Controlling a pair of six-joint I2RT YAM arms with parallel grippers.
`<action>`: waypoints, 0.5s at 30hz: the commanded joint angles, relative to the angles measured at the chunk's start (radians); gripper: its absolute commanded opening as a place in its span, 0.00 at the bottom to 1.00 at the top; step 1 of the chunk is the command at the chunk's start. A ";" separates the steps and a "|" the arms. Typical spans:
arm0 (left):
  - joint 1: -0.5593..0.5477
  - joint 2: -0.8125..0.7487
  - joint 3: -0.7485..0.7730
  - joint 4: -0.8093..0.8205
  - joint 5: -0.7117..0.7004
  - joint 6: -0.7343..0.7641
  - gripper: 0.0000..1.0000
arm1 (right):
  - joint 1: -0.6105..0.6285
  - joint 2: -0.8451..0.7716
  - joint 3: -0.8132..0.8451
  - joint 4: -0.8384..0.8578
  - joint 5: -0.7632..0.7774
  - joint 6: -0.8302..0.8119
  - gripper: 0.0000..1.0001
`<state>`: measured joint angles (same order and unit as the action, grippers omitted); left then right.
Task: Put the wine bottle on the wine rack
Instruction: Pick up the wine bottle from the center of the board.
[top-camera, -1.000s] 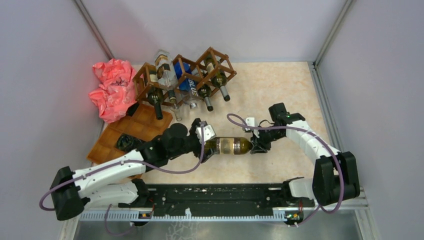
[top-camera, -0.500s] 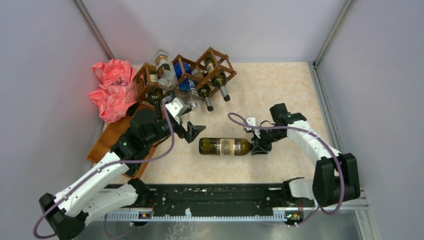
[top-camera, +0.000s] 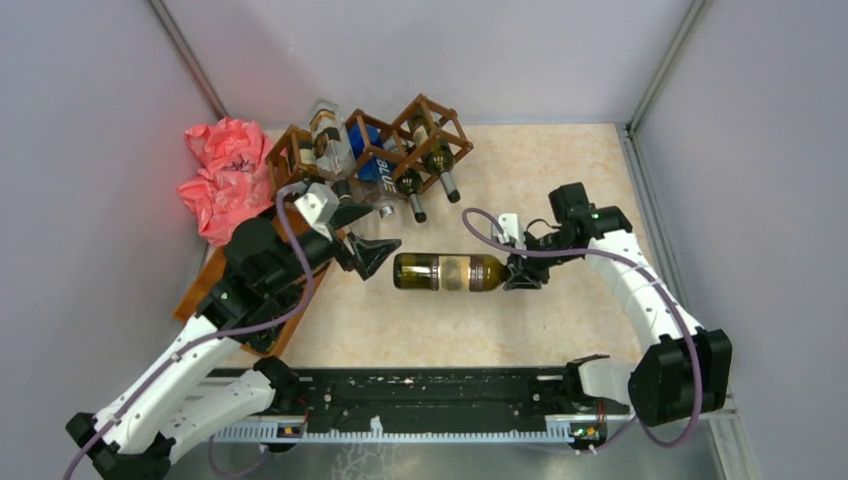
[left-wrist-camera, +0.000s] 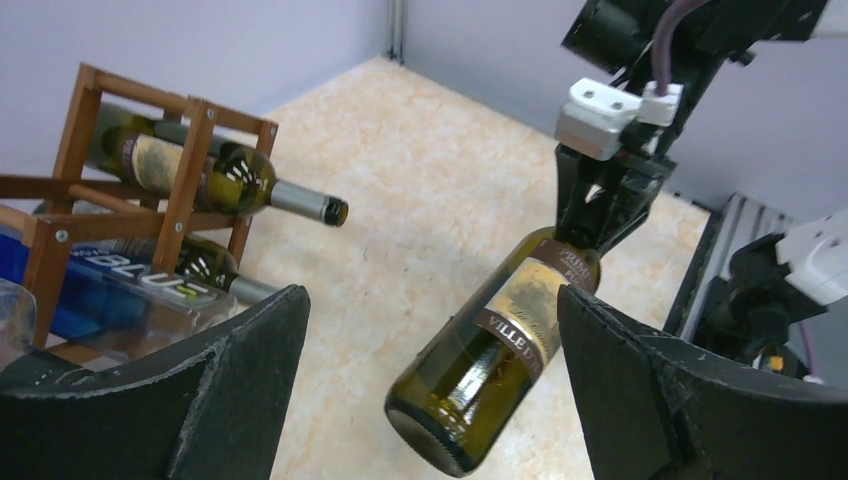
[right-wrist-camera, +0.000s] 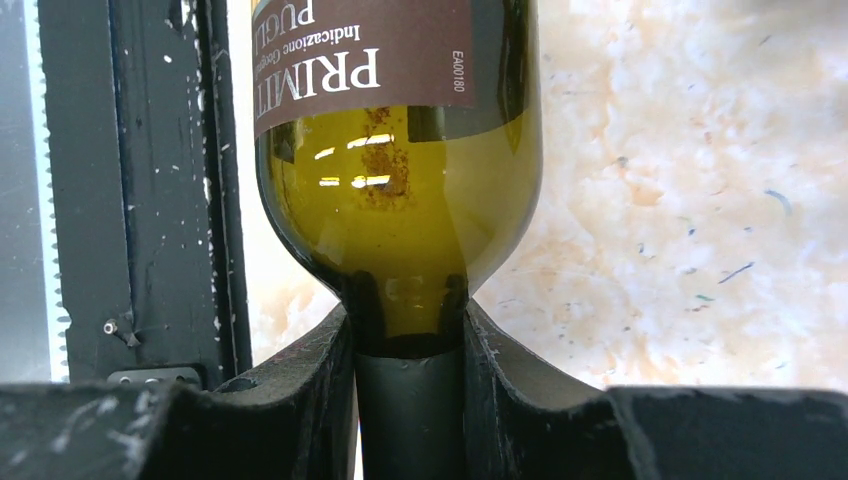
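The wine bottle (top-camera: 448, 272) is dark green with a gold and brown label, and lies about level over the middle of the floor. My right gripper (top-camera: 518, 272) is shut on its neck; in the right wrist view the fingers (right-wrist-camera: 330, 370) clamp the neck under the bottle's shoulder (right-wrist-camera: 400, 150). The bottle's base (left-wrist-camera: 440, 440) points at my left gripper (top-camera: 372, 252), which is wide open and apart from it, with the bottle (left-wrist-camera: 505, 340) showing between the pads. The wine rack (top-camera: 370, 150) stands at the back left and holds several bottles; its slats (left-wrist-camera: 190, 150) are to the left in the left wrist view.
A crumpled pink bag (top-camera: 222, 178) lies at the far left beside the rack. A flat brown compartment tray (top-camera: 192, 300) sits partly under my left arm. The black base rail (top-camera: 430, 395) runs along the near edge, and grey walls close in the floor.
My left gripper has let go of the bottle's base and pulled back left toward the rack, open. The right gripper has carried the bottle a little farther back, still gripping its neck.
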<state>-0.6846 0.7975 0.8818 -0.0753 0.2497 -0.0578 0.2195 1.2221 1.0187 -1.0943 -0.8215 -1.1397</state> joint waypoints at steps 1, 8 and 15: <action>0.005 -0.091 -0.003 0.100 0.041 -0.097 0.99 | -0.005 -0.034 0.138 -0.028 -0.143 0.044 0.00; 0.005 -0.187 -0.019 0.094 0.061 -0.138 0.99 | 0.002 0.014 0.293 0.017 -0.186 0.220 0.00; 0.005 -0.246 -0.054 0.036 0.009 -0.129 0.99 | 0.025 0.065 0.415 0.164 -0.175 0.462 0.00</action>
<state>-0.6846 0.5800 0.8494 -0.0082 0.2871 -0.1730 0.2279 1.2716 1.3235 -1.0901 -0.8845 -0.8574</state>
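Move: The right hand holds the wine bottle by its neck, the base end pointing left. The wine rack it is for stands about 31 cm ahead of this hand and 32 cm to its left, its middle some 4 cm lower. In it, the rightmost dark bottle lies about 30 cm ahead and 16 cm left of the hand, the blue bottle roughly 31 cm ahead and 29 cm left. From the open left hand, the rack is about 29 cm ahead, 6 cm left and 23 cm below. Still pinching the wine bottle's neck, the right hand lifts it about 9 cm while easing forward and a little left towards the rack. The wrist raises the base end and swings it forward, clockwise, each by under 10 degrees. The left hand, wide open and empty, rises some 6 cm, draws back 5 cm and drifts left, tilting its left side down. ##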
